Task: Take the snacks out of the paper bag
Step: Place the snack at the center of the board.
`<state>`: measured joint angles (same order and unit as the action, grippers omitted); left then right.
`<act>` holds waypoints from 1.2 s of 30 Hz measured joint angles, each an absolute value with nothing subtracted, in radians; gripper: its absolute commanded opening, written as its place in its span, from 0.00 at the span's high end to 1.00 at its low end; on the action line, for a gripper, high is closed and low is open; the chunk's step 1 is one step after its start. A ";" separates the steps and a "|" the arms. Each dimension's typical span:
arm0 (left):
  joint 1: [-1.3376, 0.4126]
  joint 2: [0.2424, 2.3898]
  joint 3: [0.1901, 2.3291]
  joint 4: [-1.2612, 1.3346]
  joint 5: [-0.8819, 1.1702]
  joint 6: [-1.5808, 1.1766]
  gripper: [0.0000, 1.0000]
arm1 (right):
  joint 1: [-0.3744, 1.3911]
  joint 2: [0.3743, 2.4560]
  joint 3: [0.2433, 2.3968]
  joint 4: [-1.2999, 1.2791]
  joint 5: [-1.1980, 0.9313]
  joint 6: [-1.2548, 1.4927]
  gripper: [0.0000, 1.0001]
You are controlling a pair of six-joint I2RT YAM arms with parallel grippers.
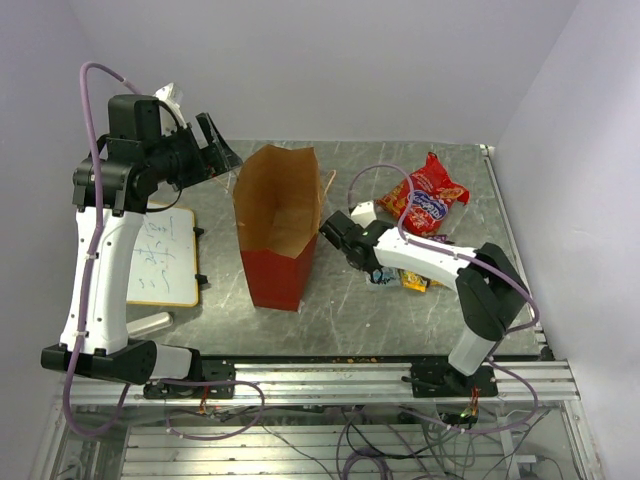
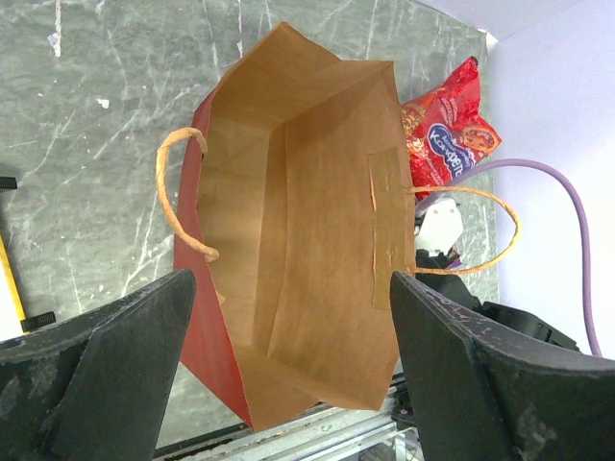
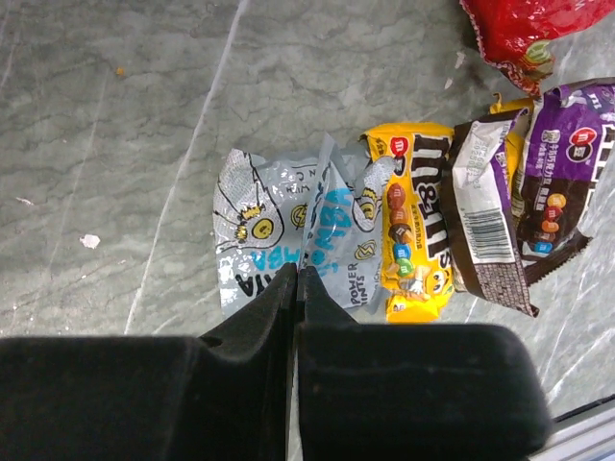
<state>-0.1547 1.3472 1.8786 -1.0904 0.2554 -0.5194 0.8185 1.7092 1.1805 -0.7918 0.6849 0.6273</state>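
The paper bag [image 1: 275, 215] stands upright mid-table, red outside and brown inside, mouth open. In the left wrist view the paper bag [image 2: 288, 192] shows only bare brown walls and floor. My left gripper [image 1: 215, 150] hangs open above and left of its mouth, wide fingers [image 2: 115, 365] framing it, left gripper [image 2: 291, 288] empty. My right gripper [image 1: 328, 228] is shut beside the bag's right wall. Under the right gripper [image 3: 298, 274] lie a light-blue packet [image 3: 279, 230], a yellow packet [image 3: 413, 221], a dark one [image 3: 490, 221] and a purple one [image 3: 572, 163]. The red chip bag [image 1: 428, 195] lies at the back right.
A yellow-framed whiteboard [image 1: 165, 255] lies at the left with a white eraser [image 1: 150, 322] at its near end. The small white piece between the bag and the chip bag is part of my right gripper. An aluminium rail [image 1: 350, 380] runs along the near edge.
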 measured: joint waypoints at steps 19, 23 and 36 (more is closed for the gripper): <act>-0.155 1.347 1.878 -1.090 0.265 -0.511 0.07 | 0.838 1.696 1.143 -0.744 0.654 0.581 0.13; -0.155 1.347 1.878 -1.091 0.265 -0.503 0.07 | 0.838 1.543 1.148 -0.762 0.632 0.559 0.00; -0.179 1.341 1.952 -1.106 0.224 -0.458 0.06 | 0.838 1.225 1.554 -0.905 0.656 0.520 0.00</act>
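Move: My right hand's shut fingertips are on the silver packet, apparently still pinching its raised fold; its middle is about 1 cm ahead and 2 cm below. Level with me, the yellow packet lies 8 cm to the right; the brown packet is 12 cm right and 2 cm ahead, and the upright paper bag some 24 cm left, 3 cm ahead. From my left hand, the silver packet is roughly 39 cm right, 2 cm back and 36 cm below. I ease my right hand down about 2 cm more to set the silver packet on the board, spread the fingers wide to release it, then lift quickly almost straight up by nearly 30 cm, the hand's left side rising and its fingers tipping up from the table. My left hand, open and empty, only starts to rise at the very end, by some 2 cm. ##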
